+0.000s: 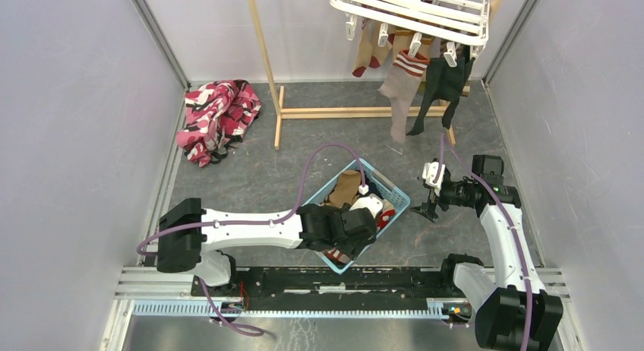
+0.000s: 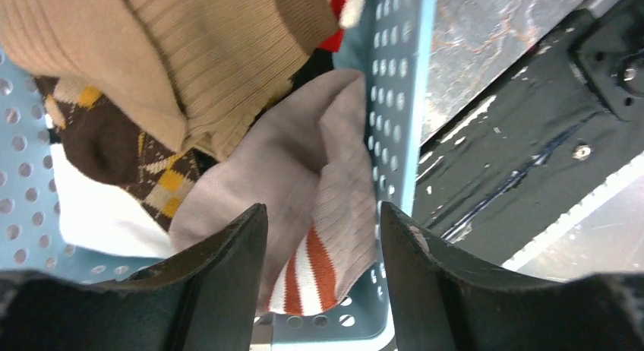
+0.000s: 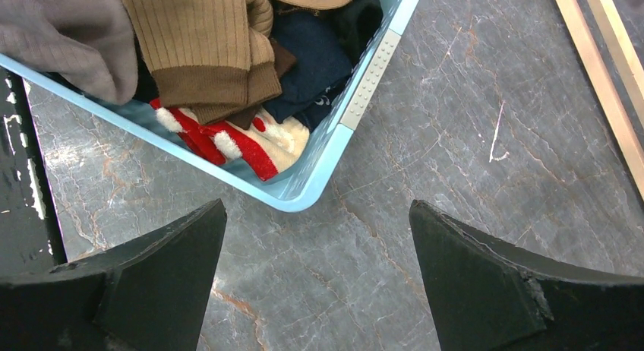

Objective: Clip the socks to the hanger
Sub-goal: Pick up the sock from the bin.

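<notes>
The white hanger (image 1: 414,9) hangs at the back right with a tan sock (image 1: 370,56), a grey striped-cuff sock (image 1: 400,89) and a black sock (image 1: 438,85) clipped to it. More socks lie in the light blue basket (image 1: 396,190). My left gripper (image 1: 366,223) is down in the basket, open. In the left wrist view its jaws (image 2: 323,229) stand on either side of a grey sock with a red-white striped cuff (image 2: 315,191), beside a tan sock (image 2: 190,62) and an argyle sock (image 2: 114,146). My right gripper (image 1: 427,207) is open and empty over the floor (image 3: 317,229), just off the basket's corner (image 3: 304,195).
A pink, red and black cloth (image 1: 219,117) lies at the back left. The wooden frame stand (image 1: 334,112) stands under the hanger. Grey walls close both sides. The black base rail (image 1: 334,279) runs along the near edge, close to the basket.
</notes>
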`<state>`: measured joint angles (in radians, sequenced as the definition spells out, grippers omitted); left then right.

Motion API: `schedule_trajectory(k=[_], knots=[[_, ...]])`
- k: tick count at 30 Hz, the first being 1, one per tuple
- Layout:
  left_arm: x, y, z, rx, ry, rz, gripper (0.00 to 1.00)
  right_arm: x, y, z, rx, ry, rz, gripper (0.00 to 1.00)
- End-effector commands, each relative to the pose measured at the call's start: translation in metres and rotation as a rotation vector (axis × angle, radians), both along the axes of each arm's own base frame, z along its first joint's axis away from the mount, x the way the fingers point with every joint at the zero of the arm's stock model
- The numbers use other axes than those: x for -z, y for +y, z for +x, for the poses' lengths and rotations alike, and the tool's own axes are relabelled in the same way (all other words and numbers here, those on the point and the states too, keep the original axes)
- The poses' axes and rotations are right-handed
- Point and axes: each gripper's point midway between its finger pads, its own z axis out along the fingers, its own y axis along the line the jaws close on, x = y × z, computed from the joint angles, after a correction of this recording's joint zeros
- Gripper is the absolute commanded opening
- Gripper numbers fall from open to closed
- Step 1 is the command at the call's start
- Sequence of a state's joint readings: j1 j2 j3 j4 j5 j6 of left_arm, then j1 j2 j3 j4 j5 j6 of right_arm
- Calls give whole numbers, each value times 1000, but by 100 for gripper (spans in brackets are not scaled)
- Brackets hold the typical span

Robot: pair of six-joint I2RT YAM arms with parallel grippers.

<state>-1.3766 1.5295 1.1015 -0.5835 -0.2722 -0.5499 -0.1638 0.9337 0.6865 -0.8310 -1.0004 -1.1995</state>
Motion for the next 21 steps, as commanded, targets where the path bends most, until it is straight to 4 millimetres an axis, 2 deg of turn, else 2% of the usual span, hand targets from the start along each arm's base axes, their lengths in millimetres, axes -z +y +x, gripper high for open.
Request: schedule_trajectory(k=[1, 6, 7, 8, 11, 13, 14, 15, 18, 21], knots=[[-2, 13, 15, 4, -98, 93, 61, -2, 4, -2, -12, -6, 13, 98], [-3, 10, 14, 15, -93, 82, 56, -3, 4, -2, -14, -10, 9, 98], [-3, 10, 13, 19, -92, 82, 48, -3, 4, -2, -16, -11, 8, 98], [-3, 10, 13, 20, -93, 83, 36, -3, 4, -2, -14, -11, 7, 98], [-6, 8, 13, 28, -89, 66, 24, -2, 4, -2, -15, -6, 6, 98], [-12, 4, 10, 44, -80, 37, 9, -2, 4, -2, -17, -7, 6, 98], [-16, 1, 9, 50, -81, 13, 4, -3, 4, -2, -17, -8, 6, 98], [-22, -1, 9, 54, -85, -10, 2, -3, 4, -2, -18, -10, 6, 98], [-48, -6, 12, 64, -123, -102, 2, -4, 6, -3, -25, -16, 9, 98], [-83, -7, 15, 83, -186, -221, 2, -7, 10, -6, -44, -26, 23, 98]])
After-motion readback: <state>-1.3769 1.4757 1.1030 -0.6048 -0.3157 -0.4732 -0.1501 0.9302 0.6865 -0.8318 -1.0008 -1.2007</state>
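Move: The grey sock with the striped cuff lies just under the left fingertips, about 2 cm to their left, 1 cm ahead and 2 cm below. The tan socks lie about 9 cm straight ahead of the hand. The white sock is some 7 cm ahead and 11 cm left, the red-and-white sock about 8 cm ahead and 9 cm right. From the right hand the grey sock is some 20 cm left, 9 cm back and 8 cm lower. Left hand eases about 2 cm left and forward, shuts on the grey sock, then rises about 2 cm. ##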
